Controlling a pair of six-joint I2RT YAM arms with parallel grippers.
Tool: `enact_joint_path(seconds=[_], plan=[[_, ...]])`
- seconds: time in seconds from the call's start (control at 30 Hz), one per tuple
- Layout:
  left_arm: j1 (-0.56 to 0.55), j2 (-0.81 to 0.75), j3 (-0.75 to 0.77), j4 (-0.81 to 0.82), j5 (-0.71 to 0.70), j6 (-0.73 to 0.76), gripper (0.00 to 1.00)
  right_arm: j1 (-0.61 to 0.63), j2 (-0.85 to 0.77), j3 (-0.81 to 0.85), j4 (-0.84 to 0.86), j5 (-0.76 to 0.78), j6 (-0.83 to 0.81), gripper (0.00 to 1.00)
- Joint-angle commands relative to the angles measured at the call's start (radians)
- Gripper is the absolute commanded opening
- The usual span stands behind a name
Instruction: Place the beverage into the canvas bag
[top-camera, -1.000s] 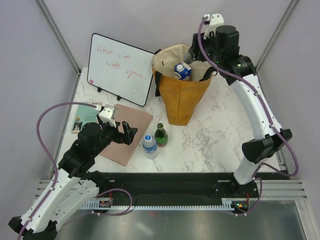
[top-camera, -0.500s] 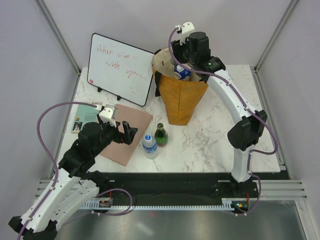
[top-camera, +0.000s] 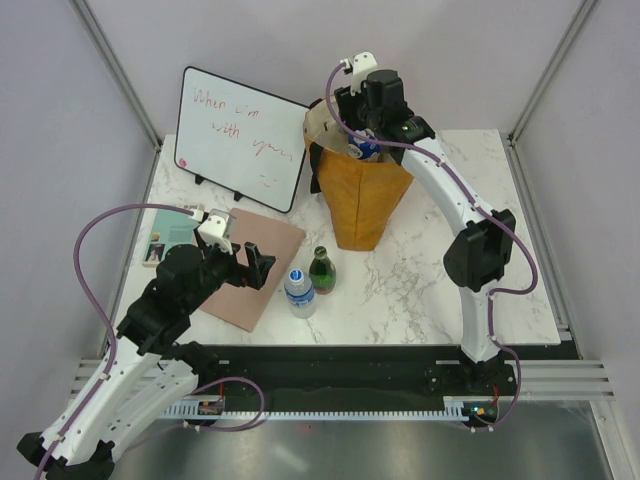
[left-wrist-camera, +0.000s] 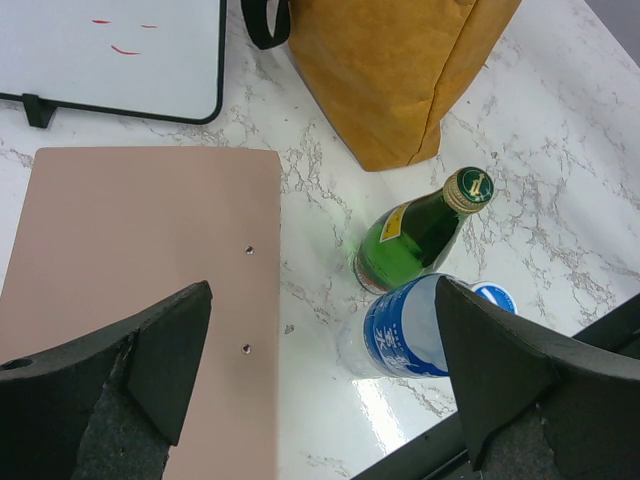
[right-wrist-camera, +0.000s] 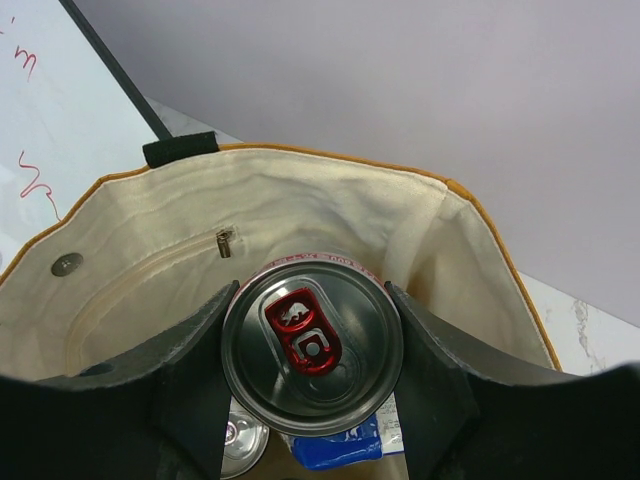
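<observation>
My right gripper (right-wrist-camera: 312, 350) is shut on a beverage can (right-wrist-camera: 312, 345) with a silver top and a red tab, a finger on each side of it. The can hangs over the open mouth of the mustard-brown canvas bag (top-camera: 362, 205), whose cream lining (right-wrist-camera: 300, 215) shows behind it. In the top view the right gripper (top-camera: 366, 128) sits right above the bag's opening. A blue carton (right-wrist-camera: 345, 448) and a second can (right-wrist-camera: 243, 445) lie inside the bag. My left gripper (left-wrist-camera: 325, 370) stands open and holds nothing, well above the table beside the bottles.
A green glass bottle (top-camera: 321, 270) and a clear water bottle (top-camera: 299, 292) with a blue label stand in front of the bag. A brown board (top-camera: 268, 248) lies to their left, a teal book (top-camera: 163, 242) beyond it. A whiteboard (top-camera: 240, 135) leans at the back left.
The right arm has swung left, from the bag's right side to over its open mouth. The left arm and the bottles have not moved.
</observation>
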Motion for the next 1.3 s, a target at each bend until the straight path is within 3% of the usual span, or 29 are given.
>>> enact_joint_path(seconds=[0.0, 1.0, 1.27], plan=[[-0.005, 0.001, 0.001, 0.032, 0.000, 0.019, 1.00, -0.001, -0.017, 0.017, 0.107, 0.017, -0.041, 0.00], [-0.005, 0.016, -0.002, 0.034, -0.005, 0.019, 1.00, -0.015, 0.149, 0.062, -0.063, 0.068, 0.010, 0.00], [-0.005, 0.024, 0.000, 0.034, -0.007, 0.019, 1.00, -0.021, 0.178, 0.060, -0.083, 0.052, 0.025, 0.09]])
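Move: The right hand holds a can over the far part of the canvas bag's mouth; the bag's middle lies about 6 cm back, 2 cm right and 17 cm below. Inside, the blue carton is some 7 cm back and 4 cm right, 12 cm down, and a silver can roughly 8 cm back, 2 cm left and 18 cm down. From the left hand, the bag is around 27 cm ahead, 20 cm right and 10 cm lower. The right hand lowers the gripped can about 8 cm into the canvas bag, fingertips tipping down some 8 degrees. ##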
